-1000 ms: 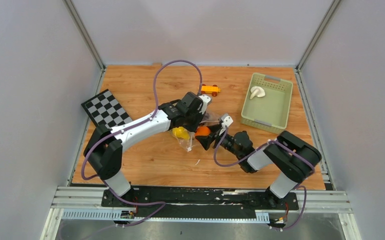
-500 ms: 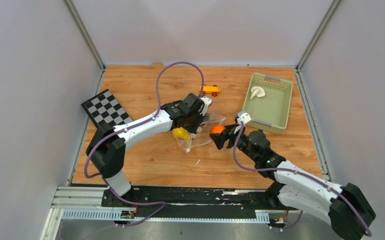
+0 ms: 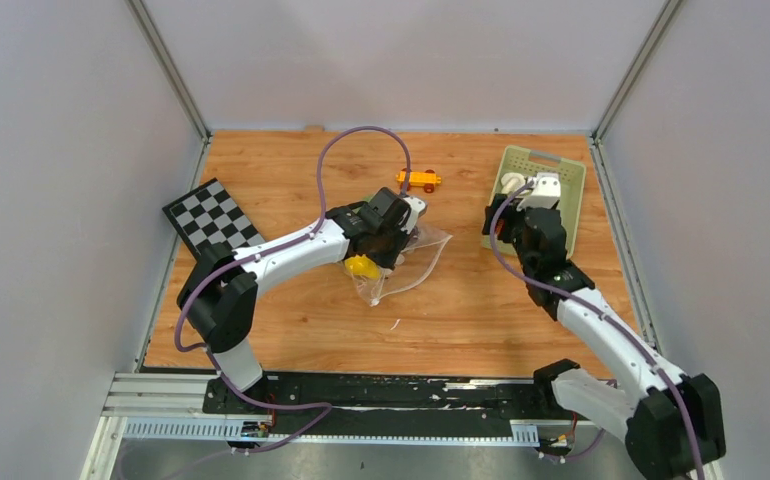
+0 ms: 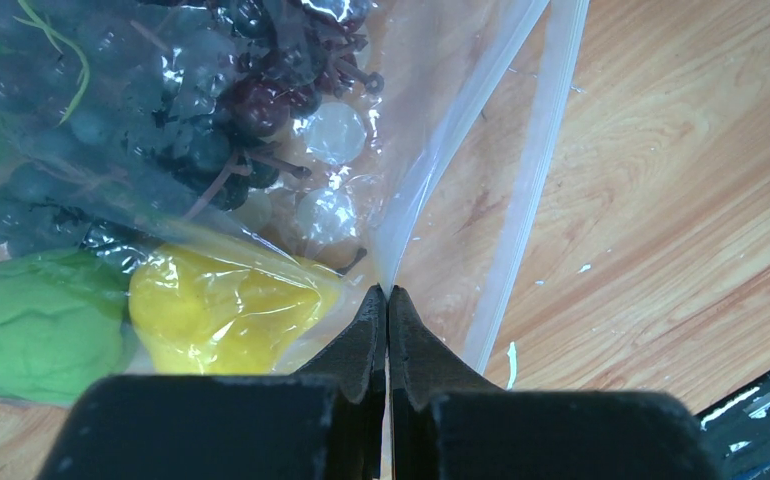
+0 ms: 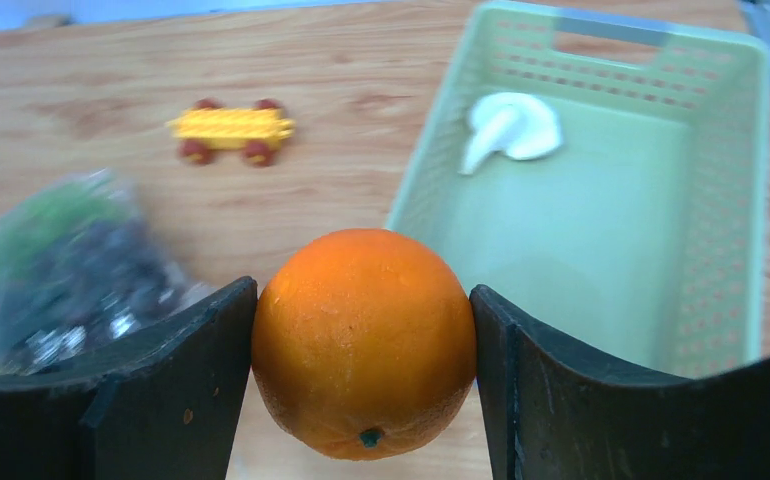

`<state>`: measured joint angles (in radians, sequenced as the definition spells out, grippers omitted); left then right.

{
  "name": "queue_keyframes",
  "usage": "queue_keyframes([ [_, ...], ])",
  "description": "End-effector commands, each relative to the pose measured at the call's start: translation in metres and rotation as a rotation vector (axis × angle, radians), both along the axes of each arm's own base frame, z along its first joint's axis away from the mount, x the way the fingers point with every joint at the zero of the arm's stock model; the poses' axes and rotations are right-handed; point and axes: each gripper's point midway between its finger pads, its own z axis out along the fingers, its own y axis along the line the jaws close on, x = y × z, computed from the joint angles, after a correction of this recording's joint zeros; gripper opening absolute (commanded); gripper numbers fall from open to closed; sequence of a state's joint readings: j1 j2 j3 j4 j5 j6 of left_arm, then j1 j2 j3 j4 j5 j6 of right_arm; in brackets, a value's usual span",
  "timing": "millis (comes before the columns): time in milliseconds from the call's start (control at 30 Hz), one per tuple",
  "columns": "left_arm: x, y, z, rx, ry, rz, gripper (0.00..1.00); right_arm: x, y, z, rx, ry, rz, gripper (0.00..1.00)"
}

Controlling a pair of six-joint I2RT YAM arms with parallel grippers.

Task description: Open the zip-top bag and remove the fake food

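The clear zip-top bag point(image 4: 431, 150) lies on the wooden table with its white zip strip point(image 4: 541, 170) running past my left gripper point(image 4: 388, 292), which is shut on a fold of its plastic. Inside it show fake food pieces: a yellow lemon point(image 4: 221, 310), a green piece point(image 4: 36, 325) and dark grapes point(image 4: 141, 110). In the top view the left gripper point(image 3: 399, 248) sits on the bag point(image 3: 416, 268). My right gripper point(image 5: 364, 330) is shut on the orange ball point(image 5: 364, 335), held in the air by the left edge of the green basket point(image 5: 601, 250).
A white mushroom point(image 5: 511, 125) lies in the basket point(image 3: 561, 165) at the back right. An orange-yellow toy car point(image 3: 419, 179) sits behind the bag. A checkerboard point(image 3: 213, 217) lies at the left. Grey walls close three sides.
The right arm has carried the orange ball from the bag's mouth to the right and back, up to the basket's left edge. The left gripper has stayed shut on the bag.
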<state>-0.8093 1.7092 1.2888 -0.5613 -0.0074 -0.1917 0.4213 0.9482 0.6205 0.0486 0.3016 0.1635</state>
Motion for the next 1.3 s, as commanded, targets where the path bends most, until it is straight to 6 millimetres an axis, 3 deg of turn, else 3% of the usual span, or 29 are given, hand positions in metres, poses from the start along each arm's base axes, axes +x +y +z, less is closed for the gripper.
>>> queue_keyframes([
  [0,0.008,-0.009,0.023,-0.045,-0.049,-0.021,0.00,0.043,-0.041,0.014,0.082,-0.043,-0.184,0.22],
  [167,0.013,-0.002,0.027,-0.017,-0.083,0.000,0.00,0.096,-0.089,0.002,0.099,-0.054,-0.386,0.22],
  [333,0.014,0.000,0.031,-0.015,-0.101,0.006,0.00,0.145,-0.131,-0.025,0.070,-0.027,-0.562,0.25],
  [467,0.013,-0.002,0.027,-0.019,-0.085,-0.001,0.00,0.183,-0.151,-0.047,0.040,0.015,-0.629,0.35],
  [600,0.018,0.004,0.027,0.014,-0.109,0.012,0.00,0.207,-0.163,-0.078,0.043,0.073,-0.673,0.41],
  [800,0.024,0.013,0.029,0.061,-0.144,0.026,0.00,0.220,-0.165,-0.103,0.032,0.140,-0.694,0.67],
  [933,0.025,0.013,0.034,0.056,-0.157,0.023,0.00,0.222,-0.164,-0.104,0.029,0.149,-0.684,0.80],
  [1100,0.024,0.014,0.038,0.052,-0.164,0.019,0.00,0.219,-0.157,-0.076,0.022,0.140,-0.626,0.94],
  [1267,0.025,0.014,0.038,0.055,-0.163,0.020,0.00,0.200,-0.147,-0.036,0.041,0.128,-0.562,1.00],
])
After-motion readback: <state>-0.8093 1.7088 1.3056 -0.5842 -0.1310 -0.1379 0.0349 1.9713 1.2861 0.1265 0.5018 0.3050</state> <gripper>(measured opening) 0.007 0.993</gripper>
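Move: The right hand already holds the orange, and the basket's middle is about 13 cm ahead of it, 11 cm to the right and 16 cm below. Inside, the white mushroom lies some 18 cm ahead and 7 cm right of that hand, 17 cm down. The toy truck is 18 cm ahead, 16 cm left; the bag is 23 cm left, level with the hand. From the left hand the basket is roughly 18 cm ahead, 33 cm right. Forward some 21 cm and right about 16 cm, sinking 12 cm, the right hand swings the orange over the basket's far end, right of the mushroom, turning nearly 40 degrees clockwise and tipping down a little. There it stops, opens, lets go and starts to rise. The left hand, still pinching the bag's edge, eases 2–3 cm forward-left. ##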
